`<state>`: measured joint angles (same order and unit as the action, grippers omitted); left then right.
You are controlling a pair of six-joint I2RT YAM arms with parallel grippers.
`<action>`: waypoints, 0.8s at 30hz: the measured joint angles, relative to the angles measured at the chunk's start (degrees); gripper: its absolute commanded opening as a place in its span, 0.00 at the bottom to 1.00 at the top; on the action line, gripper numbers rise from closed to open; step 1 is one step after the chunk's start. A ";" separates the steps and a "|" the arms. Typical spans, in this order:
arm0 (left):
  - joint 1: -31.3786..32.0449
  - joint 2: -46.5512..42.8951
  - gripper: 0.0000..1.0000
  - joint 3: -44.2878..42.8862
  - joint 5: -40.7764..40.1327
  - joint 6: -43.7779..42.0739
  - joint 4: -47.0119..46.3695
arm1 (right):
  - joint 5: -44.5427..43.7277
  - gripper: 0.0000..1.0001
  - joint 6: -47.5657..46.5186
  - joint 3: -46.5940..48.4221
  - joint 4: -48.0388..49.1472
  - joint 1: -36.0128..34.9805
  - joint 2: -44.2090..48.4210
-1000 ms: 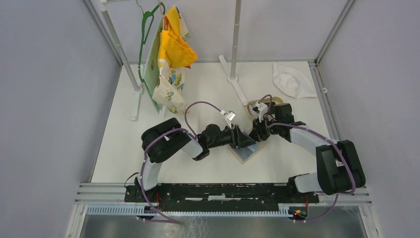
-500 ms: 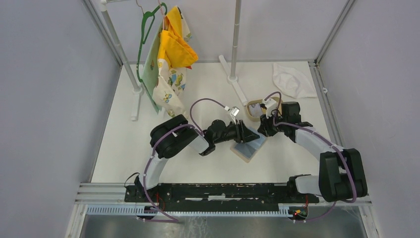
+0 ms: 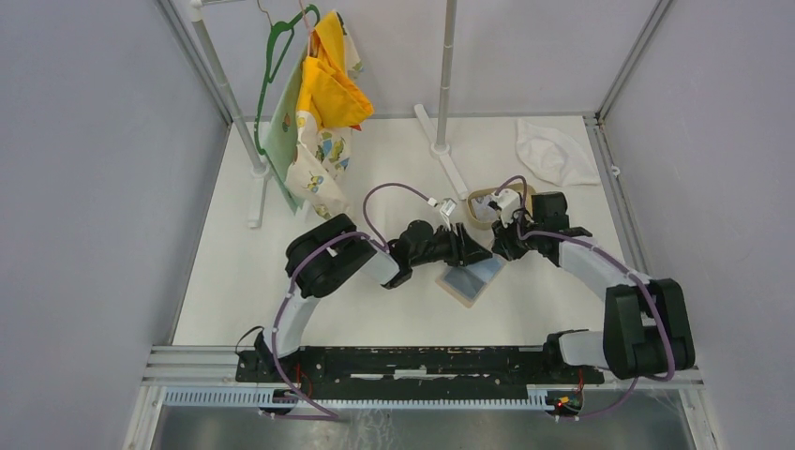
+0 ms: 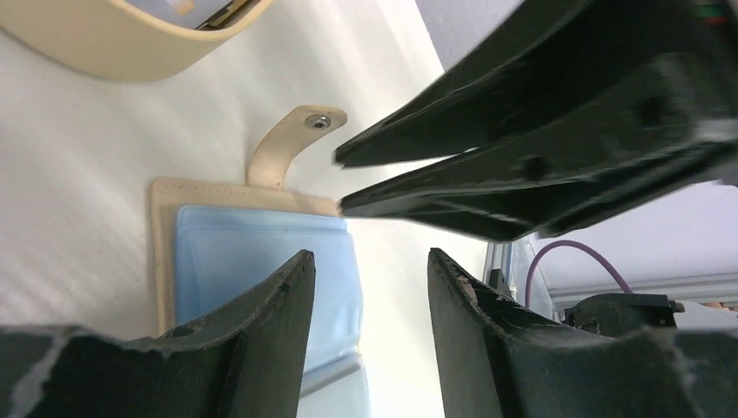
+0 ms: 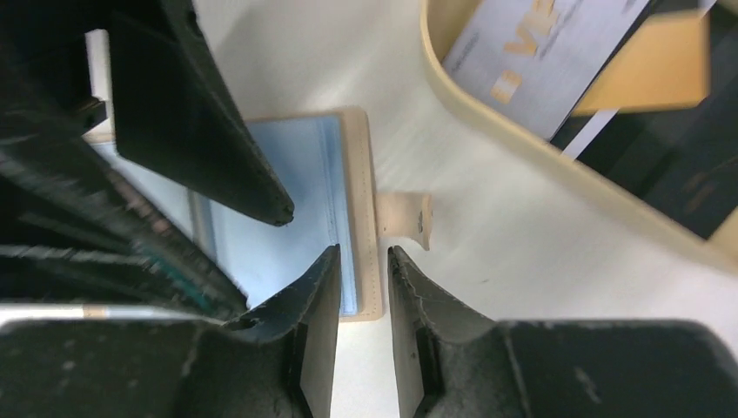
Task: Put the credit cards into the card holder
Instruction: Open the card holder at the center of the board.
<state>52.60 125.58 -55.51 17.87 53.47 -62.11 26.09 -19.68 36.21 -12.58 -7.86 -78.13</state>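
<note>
The card holder lies open on the table, tan outside and light blue inside, its snap tab pointing towards the tray. My left gripper hovers open over the holder's right edge with nothing between its fingers. My right gripper faces it, its fingers a narrow gap apart and empty, above the holder's tan edge near the tab. The two grippers' tips nearly meet. The credit cards lie in the oval tray: a white-grey card, a gold card and a dark card.
The tan oval tray stands just behind the grippers. A white cloth lies at the back right. A rack with a green hanger and yellow clothes stands at the back left, and a white pole base at the back middle.
The left gripper has slid farther out over the holder. The right gripper has drawn back to the right. The holder has turned a little.
</note>
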 measured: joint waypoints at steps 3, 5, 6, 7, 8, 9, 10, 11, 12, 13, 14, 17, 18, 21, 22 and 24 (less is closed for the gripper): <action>-0.13 -3.72 0.57 2.14 -1.36 -1.38 3.58 | 3.10 0.39 -3.67 0.00 -0.42 0.00 5.18; -0.13 -9.27 0.57 4.57 -2.75 -3.78 7.26 | 7.48 0.48 -7.02 -0.15 -0.37 0.02 9.86; -0.13 -12.81 0.57 5.86 -3.56 -5.40 9.20 | 10.56 0.55 -9.03 -0.50 0.00 0.07 12.33; -0.13 -16.85 0.57 7.37 -4.70 -6.99 10.80 | 13.00 0.62 -10.43 -0.85 0.09 0.04 14.08; -0.09 -20.98 0.57 8.83 -5.97 -8.50 12.11 | 16.46 0.69 -12.61 -1.51 0.50 0.04 15.85; -0.07 -25.00 0.57 10.19 -7.23 -10.12 13.35 | 19.61 0.75 -14.67 -2.38 0.68 0.04 17.07; 0.00 -28.85 0.58 11.69 -8.57 -11.65 14.36 | 22.10 0.80 -16.70 -3.30 0.90 -0.04 17.70; 0.00 -32.68 0.58 13.31 -9.77 -13.07 15.43 | 24.52 0.83 -19.06 -4.39 0.66 -0.26 17.99; 0.02 -35.71 0.63 14.67 -10.95 -14.14 16.33 | 26.32 0.85 -21.40 -5.38 -0.04 -0.59 17.92; 0.02 -39.21 0.71 16.31 -12.61 -15.41 17.44 | 27.45 0.85 -23.54 -6.08 -0.83 -1.07 17.59; 0.02 -42.12 0.79 17.73 -14.19 -16.41 18.91 | 28.24 0.84 -25.86 -6.64 -2.12 -1.77 16.98; 0.02 -48.33 0.97 20.31 -18.99 -18.62 25.20 | 27.71 0.83 -29.73 -6.97 -4.04 -4.81 14.58; 0.02 -49.46 0.98 20.39 -20.28 -18.99 28.09 | 26.80 0.83 -30.49 -6.95 -4.31 -6.08 13.62; -0.02 -50.90 0.96 20.37 -22.47 -19.39 36.09 | 22.64 0.83 -31.61 -6.95 -4.92 -10.12 10.69; -0.04 -51.01 0.95 20.44 -22.58 -19.37 37.73 | 20.87 0.82 -31.63 -6.95 -4.92 -11.39 9.84; -0.02 -51.69 0.92 21.59 -22.45 -19.30 40.17 | 17.88 0.82 -31.41 -6.91 -4.85 -13.09 8.55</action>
<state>52.58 73.89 -33.91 -4.58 34.17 -21.93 43.97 -51.09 29.30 -17.43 -20.95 -69.58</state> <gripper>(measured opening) 0.958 0.828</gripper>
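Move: The card holder already lies open. Its middle is about 5 cm back of the left hand, 3 cm to its left and some 5 cm below. From the right hand, low over its far right edge, that middle is about 8 cm left, 5 cm back and 3 cm below. The strap tab lies roughly 4 cm ahead and 3 cm left of the right hand; the card tray is about 13 cm straight ahead. Both hands come up clear of the card holder's far right end. The left swings about 15 cm left, away from the holder, arcing up and part-way down, and spreads its fingers. The right lifts some 9 cm, then goes back and left and sinks again over the holder's near half, turning about 45 degrees counter-clockwise and opening wide. ##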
